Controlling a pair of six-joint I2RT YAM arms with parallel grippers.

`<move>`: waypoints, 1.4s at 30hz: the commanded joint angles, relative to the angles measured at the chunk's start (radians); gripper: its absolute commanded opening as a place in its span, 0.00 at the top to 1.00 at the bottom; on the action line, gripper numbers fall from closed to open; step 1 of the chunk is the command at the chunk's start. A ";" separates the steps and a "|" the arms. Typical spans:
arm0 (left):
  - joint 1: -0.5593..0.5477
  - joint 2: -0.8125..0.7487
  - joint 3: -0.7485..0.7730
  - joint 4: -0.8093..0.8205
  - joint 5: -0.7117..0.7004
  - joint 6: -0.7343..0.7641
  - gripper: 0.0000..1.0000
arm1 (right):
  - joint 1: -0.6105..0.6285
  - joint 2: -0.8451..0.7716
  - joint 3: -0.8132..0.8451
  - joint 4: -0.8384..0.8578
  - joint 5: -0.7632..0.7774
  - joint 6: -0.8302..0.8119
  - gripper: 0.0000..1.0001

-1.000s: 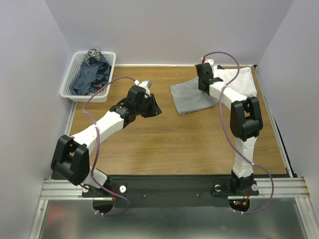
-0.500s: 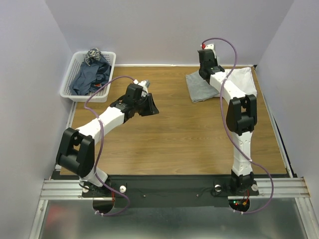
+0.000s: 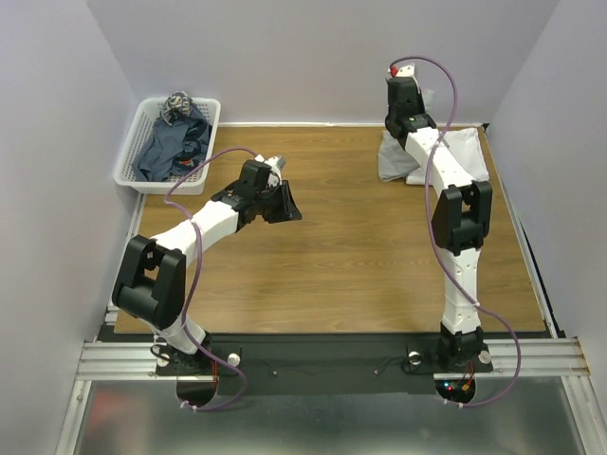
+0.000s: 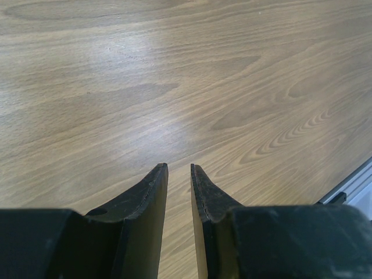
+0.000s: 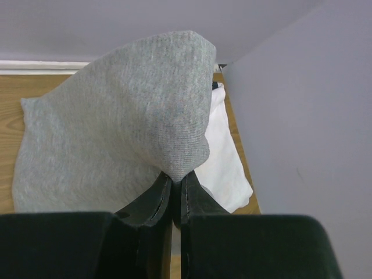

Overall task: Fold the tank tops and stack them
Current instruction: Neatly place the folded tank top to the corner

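My right gripper (image 3: 403,121) is raised at the back right, near the wall, and is shut on a fold of the light heather-grey tank top (image 3: 391,157). The top hangs from it down to the table. In the right wrist view the jaws (image 5: 176,177) pinch the grey tank top (image 5: 116,128), and the white tank top (image 5: 224,157) lies flat behind it. That white tank top (image 3: 465,156) rests at the table's back right corner. Dark blue-grey tank tops (image 3: 171,142) are heaped in the basket. My left gripper (image 3: 285,204) (image 4: 179,167) hovers open over bare wood, holding nothing.
The white lattice basket (image 3: 211,152) stands at the back left corner. Grey walls close in the table at the back and on both sides. The metal rail (image 4: 349,192) of the table's edge shows in the left wrist view.
My right gripper has lifted the grey tank top and carried it back and to the right, bunching it beside the white one. The left arm has shifted only slightly.
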 commanded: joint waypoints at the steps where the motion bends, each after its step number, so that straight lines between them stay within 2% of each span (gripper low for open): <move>1: 0.008 -0.009 0.051 0.023 0.030 0.023 0.66 | -0.013 -0.007 0.062 0.033 0.036 -0.039 0.99; 12: 0.015 0.006 0.052 0.023 0.047 0.026 0.66 | -0.070 -0.030 0.035 0.033 -0.004 -0.024 1.00; 24: 0.021 0.022 0.049 0.023 0.053 0.030 0.66 | -0.188 -0.050 -0.039 0.022 -0.134 0.085 1.00; 42: 0.022 0.040 0.046 0.025 0.063 0.027 0.66 | -0.312 -0.038 -0.108 0.002 -0.223 0.183 1.00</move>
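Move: The right hand already pinches the grey tank top, holding its far corner up. The white stack it is taken to is centred about 6 cm right, 4 cm back and 21 cm below; a dark corner peeks out some 20 cm right and 6 cm ahead, at similar depth. The grey top's lower part droops about 8 cm left, 4 cm back and 19 cm below. From the left hand, the stack is roughly 48 cm right, 21 cm ahead and 13 cm lower. Still pinching the grey tank top's far corner, the right hand carries it about 13 cm to the right across the white stack, towards the stack's far right corner. The path is level at first, then sinks some 6 cm as it goes on. The wrist rolls about 10 degrees, right side down, and turns slightly clockwise; the fingers stay shut. ##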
